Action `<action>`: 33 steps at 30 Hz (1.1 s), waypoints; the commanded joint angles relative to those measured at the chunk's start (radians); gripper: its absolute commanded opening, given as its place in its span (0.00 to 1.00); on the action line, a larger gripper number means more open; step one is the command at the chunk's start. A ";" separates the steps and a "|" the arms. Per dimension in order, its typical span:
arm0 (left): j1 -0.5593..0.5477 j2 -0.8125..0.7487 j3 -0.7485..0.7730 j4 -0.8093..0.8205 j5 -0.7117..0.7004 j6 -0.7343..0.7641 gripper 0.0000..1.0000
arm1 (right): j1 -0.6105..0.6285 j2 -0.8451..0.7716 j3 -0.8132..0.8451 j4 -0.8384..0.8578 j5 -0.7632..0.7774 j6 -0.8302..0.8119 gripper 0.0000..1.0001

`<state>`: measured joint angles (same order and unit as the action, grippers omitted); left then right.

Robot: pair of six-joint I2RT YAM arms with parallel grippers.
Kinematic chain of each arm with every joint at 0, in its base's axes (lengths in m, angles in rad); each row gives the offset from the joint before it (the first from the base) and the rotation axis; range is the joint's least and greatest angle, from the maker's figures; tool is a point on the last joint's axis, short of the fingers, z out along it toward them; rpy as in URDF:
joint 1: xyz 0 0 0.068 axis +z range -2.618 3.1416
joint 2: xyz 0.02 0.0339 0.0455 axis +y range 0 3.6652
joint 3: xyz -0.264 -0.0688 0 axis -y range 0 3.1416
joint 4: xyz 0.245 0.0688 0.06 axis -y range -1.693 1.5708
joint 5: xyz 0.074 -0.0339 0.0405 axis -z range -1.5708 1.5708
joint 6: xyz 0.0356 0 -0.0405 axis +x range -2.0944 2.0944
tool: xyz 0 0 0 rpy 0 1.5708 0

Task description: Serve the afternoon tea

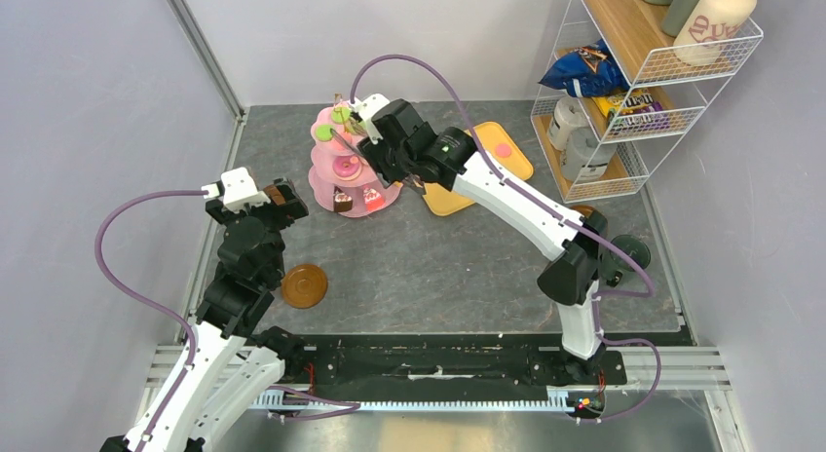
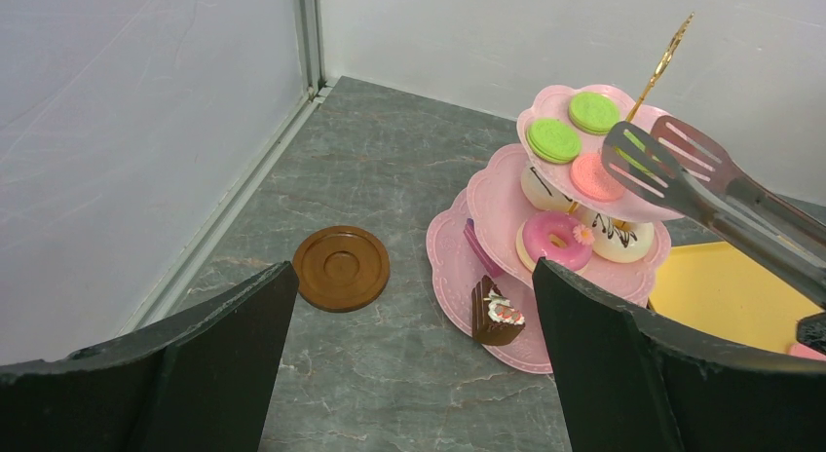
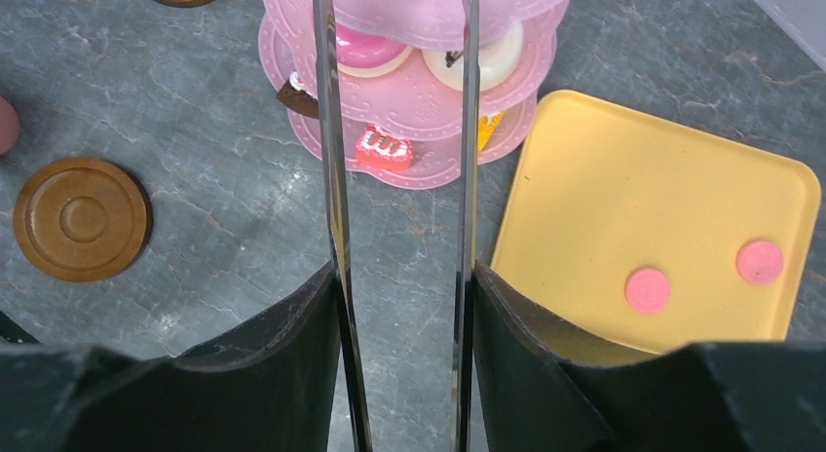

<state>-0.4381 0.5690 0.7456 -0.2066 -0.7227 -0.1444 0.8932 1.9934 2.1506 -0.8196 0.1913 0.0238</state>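
The pink three-tier stand (image 1: 343, 174) (image 2: 487, 199) (image 3: 419, 101) stands at the back of the table. Its top tier carries three green macarons (image 2: 553, 140) and a pink one (image 2: 596, 176). A pink donut (image 2: 557, 240) sits on the middle tier, and a chocolate cake wedge (image 2: 497, 314) and a red wedge (image 3: 383, 146) on the bottom. My right gripper (image 1: 375, 145) (image 3: 404, 272) is shut on metal tongs (image 2: 682, 169), whose spread tips hover just over the top tier. My left gripper (image 1: 282, 201) (image 2: 409, 277) stands open and empty, left of the stand.
A yellow tray (image 1: 448, 201) (image 3: 604, 199) right of the stand holds two pink macarons (image 3: 647, 288). A brown saucer (image 1: 304, 285) (image 2: 342, 267) lies on the table near my left arm. A wire shelf (image 1: 643, 92) at the back right holds a blue bag and bottles.
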 commanded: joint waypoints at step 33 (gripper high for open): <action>0.002 0.003 -0.003 0.047 0.009 -0.027 0.99 | -0.332 -0.161 -0.636 0.420 0.154 0.236 0.55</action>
<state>-0.4381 0.5694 0.7456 -0.2066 -0.7223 -0.1444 0.5636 1.7721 1.5051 -0.5472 0.3470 0.2119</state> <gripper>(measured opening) 0.990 0.550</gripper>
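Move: The right hand holds the open tongs over the cake stand. The nearer pink macaron on the yellow tray lies roughly 21 cm to its right, 13 cm ahead and 24 cm down; the other pink macaron is about 5 cm farther right and 9 cm farther out. The stand's top tier is some 13 cm ahead, 11 cm left and 11 cm below. From the left hand the nearer macaron is about 23 cm ahead, 42 cm right and 28 cm down. Still gripping the half-open tongs, the right hand carries them off the stand's top tier and swings about 20 cm right towards the pink macarons on the tray, rising some 4 cm and turning roughly 30 degrees clockwise. It then drops about 15 cm over the tray, edging forward and slightly back left, with the opening unchanged. ##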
